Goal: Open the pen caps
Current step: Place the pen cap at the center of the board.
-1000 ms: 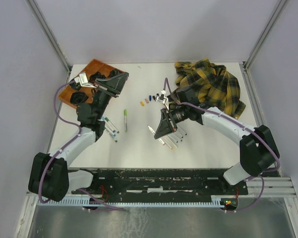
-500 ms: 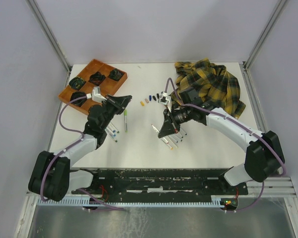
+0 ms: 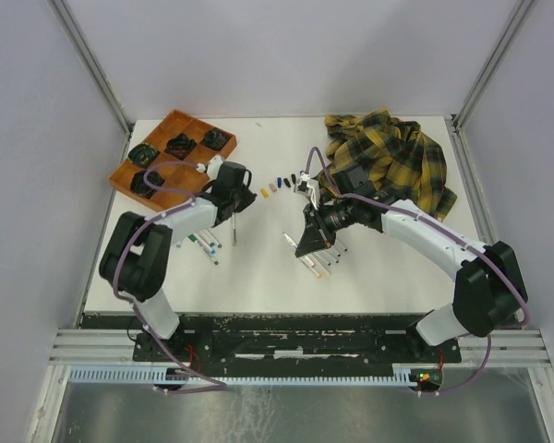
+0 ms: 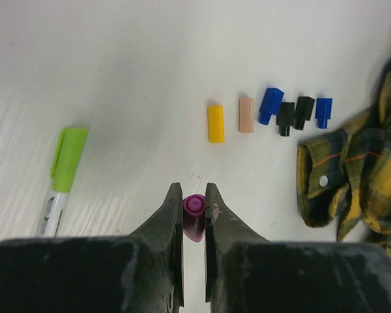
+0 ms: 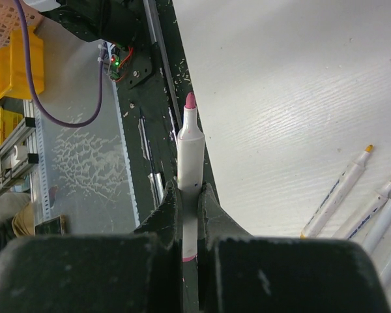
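Note:
My left gripper [image 4: 194,190] is shut on a purple pen cap [image 4: 194,207], held just above the white table. Ahead of it lies a row of loose pen caps [image 4: 270,114]: yellow, beige, blue and black. In the top view the left gripper [image 3: 241,188] sits just left of that row [image 3: 279,183]. A marker with a green cap [image 4: 69,158] lies to its left. My right gripper [image 5: 189,186] is shut on a white marker barrel [image 5: 189,147] with a bare pink tip, tilted over the table's middle [image 3: 305,240].
Several uncapped white markers [image 3: 321,262] lie under the right gripper, and capped ones [image 3: 203,245] lie at the left. An orange tray [image 3: 174,121] with dark items stands at the back left. A yellow plaid cloth [image 3: 402,161] is bunched at the back right.
The left arm has swung from beside the orange tray rightward to the row of loose caps, the purple cap in its jaws. The right gripper shifted slightly right, then stayed still.

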`<state>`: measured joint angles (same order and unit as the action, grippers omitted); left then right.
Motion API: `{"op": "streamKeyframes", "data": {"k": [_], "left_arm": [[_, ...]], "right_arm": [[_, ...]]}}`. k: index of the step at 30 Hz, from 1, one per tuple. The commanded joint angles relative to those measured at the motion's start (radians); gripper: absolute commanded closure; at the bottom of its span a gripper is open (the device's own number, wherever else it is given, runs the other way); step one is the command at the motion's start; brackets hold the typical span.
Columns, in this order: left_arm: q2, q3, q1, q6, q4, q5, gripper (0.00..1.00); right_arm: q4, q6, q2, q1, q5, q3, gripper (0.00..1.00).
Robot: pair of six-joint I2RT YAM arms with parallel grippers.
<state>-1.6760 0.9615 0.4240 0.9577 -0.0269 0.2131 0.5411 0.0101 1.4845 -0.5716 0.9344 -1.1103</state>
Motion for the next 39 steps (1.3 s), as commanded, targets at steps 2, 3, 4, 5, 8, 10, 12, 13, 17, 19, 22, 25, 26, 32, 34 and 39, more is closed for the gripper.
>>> {"op": "streamKeyframes", "data": {"k": [2,3,4,5,8,10,12,13,17,19,22,25,26,32,34,39], "left_arm": [[-0.171,0.242,0.014,-0.111,0.243,0.091,0.97],[-0.198,0.274,0.015,-0.118,0.260,0.089,0.97],[-0.221,0.298,0.018,-0.125,0.268,0.087,0.97],[-0.237,0.315,0.020,-0.127,0.270,0.084,0.97],[-0.276,0.355,0.020,-0.130,0.277,0.076,0.94],[-0.302,0.380,0.020,-0.134,0.291,0.077,0.91],[-0.322,0.401,0.020,-0.139,0.301,0.075,0.89],[-0.333,0.411,0.021,-0.142,0.305,0.071,0.87],[-0.360,0.437,0.019,-0.149,0.318,0.063,0.80],[-0.365,0.442,0.021,-0.150,0.318,0.069,0.74],[-0.369,0.445,0.020,-0.151,0.319,0.071,0.65],[-0.373,0.447,0.018,-0.153,0.320,0.066,0.64],[-0.375,0.449,0.019,-0.154,0.320,0.065,0.64],[-0.371,0.454,0.019,-0.152,0.318,0.059,0.63],[-0.363,0.456,0.019,-0.154,0.318,0.056,0.63],[-0.316,0.454,0.019,-0.165,0.318,0.045,0.62]], "right_arm": [[0.005,-0.018,0.007,0.002,-0.006,-0.048,1.00],[0.006,-0.019,0.006,0.002,-0.007,-0.050,0.99],[0.008,-0.019,0.005,0.002,-0.007,-0.049,0.99],[0.009,-0.020,0.005,0.002,-0.007,-0.050,0.99],[0.012,-0.022,0.005,0.003,-0.006,-0.051,0.99],[0.015,-0.025,0.004,0.003,-0.005,-0.053,0.99],[0.016,-0.025,0.004,0.003,-0.005,-0.055,0.99],[0.016,-0.025,0.004,0.004,-0.005,-0.056,0.99],[0.016,-0.025,0.005,0.003,-0.004,-0.055,0.99],[0.017,-0.025,0.005,0.003,-0.005,-0.055,0.99],[0.017,-0.025,0.005,0.005,-0.005,-0.055,0.99],[0.017,-0.024,0.005,0.005,-0.005,-0.055,0.99],[0.018,-0.025,0.005,0.005,-0.005,-0.055,0.99],[0.018,-0.024,0.004,0.004,-0.005,-0.055,0.99],[0.019,-0.024,0.006,0.005,-0.005,-0.054,0.99],[0.020,-0.028,0.011,0.004,-0.004,-0.054,0.99]]}}
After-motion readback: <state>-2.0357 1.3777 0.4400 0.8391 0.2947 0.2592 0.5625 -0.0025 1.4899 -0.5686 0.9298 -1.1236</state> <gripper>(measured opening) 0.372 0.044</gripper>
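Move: The pink pen cap is already pinched in the left fingers; the bare spot it is headed for lies about 5 cm ahead, 1 cm right and 6 cm below. Just past that spot is the yellow cap, some 6 cm ahead and 4 cm right of the left hand, then the peach cap, 8 ahead and 7 right. The green pen's cap lies about 2 cm ahead and 7 left. From the right hand, the spot is roughly 25 cm ahead, 15 left and 16 below. The pink cap, still held, is lowered by the left hand about 5.5 cm and carried some 4 cm forward to the bare board at the near end of the cap row: forward and down together first, then nearly straight down, tipping and rolling the wrist by roughly 15–20 degrees. Once low beside the yellow cap, the fingers open part way, let go of the cap and stay there. ##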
